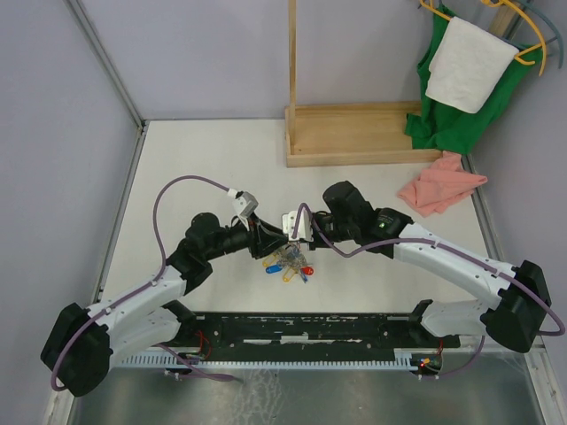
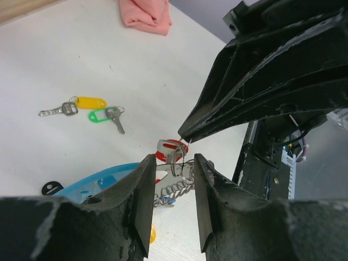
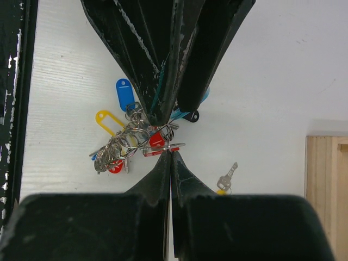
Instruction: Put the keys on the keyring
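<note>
The keyring [image 1: 288, 264] is held up in the air over mid-table between both arms, a bunch of coloured tags on coiled split rings [image 3: 122, 144] with a light-blue band [image 2: 98, 182]. My left gripper [image 2: 174, 160] hangs just above it with its jaws apart, and the ring's thin grey wire crosses the gap. My right gripper [image 3: 171, 153] is shut on a red-tagged key [image 3: 160, 144]. It holds that key by its small split ring [image 2: 182, 163], right at the wire. Two loose keys lie on the table beyond, one yellow-tagged [image 2: 81, 103] and one green-tagged [image 2: 106, 115].
A wooden stand [image 1: 354, 133] sits at the back of the table, with a pink cloth [image 1: 440, 188] to its right. Green and white cloths [image 1: 461, 80] hang at the back right. A black rail [image 1: 310, 326] runs along the near edge.
</note>
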Controlling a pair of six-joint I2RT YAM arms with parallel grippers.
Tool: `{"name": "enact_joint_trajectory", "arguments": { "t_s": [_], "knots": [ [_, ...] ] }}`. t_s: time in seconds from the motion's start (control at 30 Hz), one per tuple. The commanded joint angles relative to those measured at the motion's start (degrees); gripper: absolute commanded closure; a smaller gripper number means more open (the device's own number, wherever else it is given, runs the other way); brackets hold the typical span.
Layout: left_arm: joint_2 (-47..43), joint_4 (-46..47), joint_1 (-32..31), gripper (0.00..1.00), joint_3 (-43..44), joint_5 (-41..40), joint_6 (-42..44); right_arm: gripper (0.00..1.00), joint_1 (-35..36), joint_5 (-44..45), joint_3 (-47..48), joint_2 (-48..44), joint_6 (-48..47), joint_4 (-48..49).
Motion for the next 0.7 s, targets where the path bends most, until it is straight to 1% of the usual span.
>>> {"name": "enact_joint_trajectory", "arguments": {
  "t_s": [0.0,0.4,0.47,0.57,0.67],
  "knots": [
    [0.68,-1.89,-0.74,0.61,2.87,1.66,4.67,0.99,0.30,-1.91,3.29,-0.65,-0.66,2.06],
    [2.99,-3.40,-2.25,0.79,4.33,3.45,7.96,0.99,0.30,-2.90,3.26,-0.79,-0.21,2.25],
    [3.23,-3.56,-2.34,0.84,4.42,3.70,8.42,0.99,0.28,-2.83,3.16,-0.77,-0.22,2.21],
    [3.06,-3.57,-2.43,0.97,4.18,3.63,9.19,0.99,0.29,-2.36,2.85,-0.86,-0.30,2.11],
    [1.75,-3.47,-2.36,0.97,3.53,2.47,9.50,0.99,0.30,-0.32,1.71,-1.57,-0.20,1.86]
  ]
}}
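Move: The red-tagged key at the right gripper's fingertips is about 2 cm below the left hand, roughly 1 cm back and 1 cm to its right. On the bunch hanging below, the blue tag is some 4 cm back, 3 cm left and 8 cm down from the left hand. The loose yellow tag lies about 8 cm ahead, 9 cm right and 12 cm down. For the right hand, the red-tagged key is level ahead, about 1 cm left and 1 cm below. Down and slightly back and to the right, the left hand eases about 2 cm onto the red-tagged key, turning only slightly. Its part-open fingers close almost fully and pinch the metal at the key's small ring, just beside the right fingertips. The right hand stays in place and keeps its shut grip there. ##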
